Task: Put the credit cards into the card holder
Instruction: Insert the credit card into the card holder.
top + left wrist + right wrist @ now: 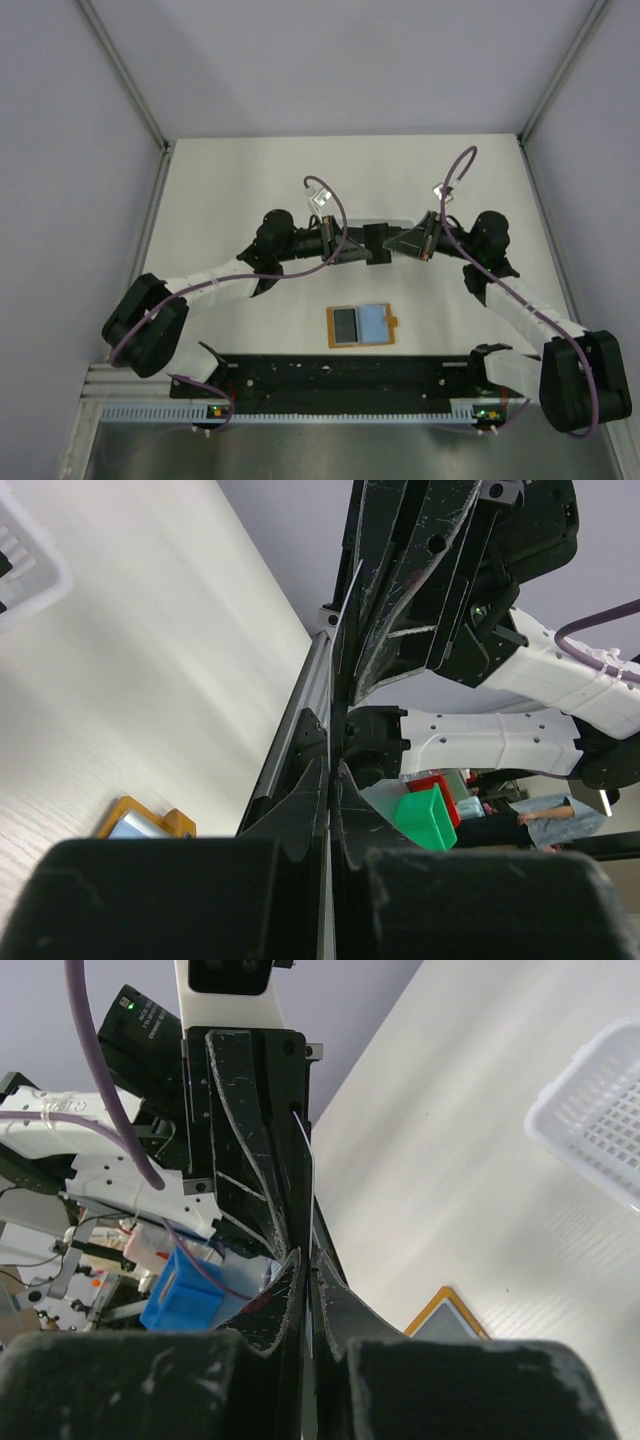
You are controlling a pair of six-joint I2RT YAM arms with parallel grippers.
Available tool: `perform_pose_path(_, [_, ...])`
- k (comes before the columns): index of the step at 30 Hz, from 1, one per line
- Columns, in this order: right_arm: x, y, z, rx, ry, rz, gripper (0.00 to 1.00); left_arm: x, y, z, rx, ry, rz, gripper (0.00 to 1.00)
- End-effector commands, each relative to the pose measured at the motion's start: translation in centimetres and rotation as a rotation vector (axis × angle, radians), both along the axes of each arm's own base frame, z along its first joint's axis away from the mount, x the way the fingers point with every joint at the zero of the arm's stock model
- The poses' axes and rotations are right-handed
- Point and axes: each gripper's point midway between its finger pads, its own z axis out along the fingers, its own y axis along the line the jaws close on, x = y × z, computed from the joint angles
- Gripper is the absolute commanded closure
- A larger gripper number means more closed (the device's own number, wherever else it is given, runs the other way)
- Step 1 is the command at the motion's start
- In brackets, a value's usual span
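Above the middle of the table my two grippers meet tip to tip, and a thin dark credit card (377, 243) lies flat between them. My left gripper (352, 245) (333, 765) is shut on one end of it. The right gripper (402, 243) (308, 1260) is shut on the other end. Each wrist view shows the credit card (345, 620) (309, 1170) only as a thin edge running into the other gripper's fingers. The orange card holder (362, 325) (150, 822) (447, 1317) lies open on the table nearer the bases, with a dark rectangle on its left half and a pale blue one on its right.
A white mesh basket (600, 1110) (25, 570) sits on the table beyond the grippers, mostly hidden by them in the top view. A long white slotted tray (330, 411) runs along the near edge between the arm bases. Metal rails (150, 215) border the table's sides.
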Motion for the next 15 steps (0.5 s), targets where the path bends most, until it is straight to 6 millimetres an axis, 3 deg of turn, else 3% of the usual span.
perform_pose_path(1, [-1.0,0.2,1.3,0.001,-0.071,0.033,1.0,-0.3,-0.4,2.8,-0.055,-0.074,-0.02,0.98])
perform_pose_path(4, [-0.7,-0.2,1.7,-0.045,-0.088,-0.02,1.0,-0.3,-0.1,2.4,-0.036,-0.071,-0.013,0.74])
perform_pose_path(7, [1.0,-2.3,0.3,-0.222,-0.047,-0.214,1.0,-0.2,0.6,1.4,0.026,-0.08,0.025,0.51])
perform_pose_path(11, [1.0,-7.0,-4.0,-0.482,0.133,-0.469,1.0,0.3,2.4,-1.0,0.197,-0.118,0.131,0.44])
perform_pose_path(15, [-1.4,-8.8,-7.5,-0.59,0.272,-0.535,1.0,-0.5,3.7,-4.6,0.405,-0.138,0.221,0.44])
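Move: The black card is pinched between my hands, its middle about 3 cm right of my left hand and 3 cm left of my right, level with both. The card holder lies open about 12 cm back from my right hand, 5 cm to its left and 20 cm below; from my left hand it is 12 cm back and straight below. The white tray sits about 8 cm ahead of my right hand, 3 cm to its left, also low. My left fingers open to a little over half and let go of the black card, then that hand backs off some 3 cm, left and down. My right hand keeps its pinch and carries the card about 5 cm to the right, away from the left hand, dipping slightly late on while the wrist swings clockwise and tips its fingertips down, roughly 30 degrees in all. ##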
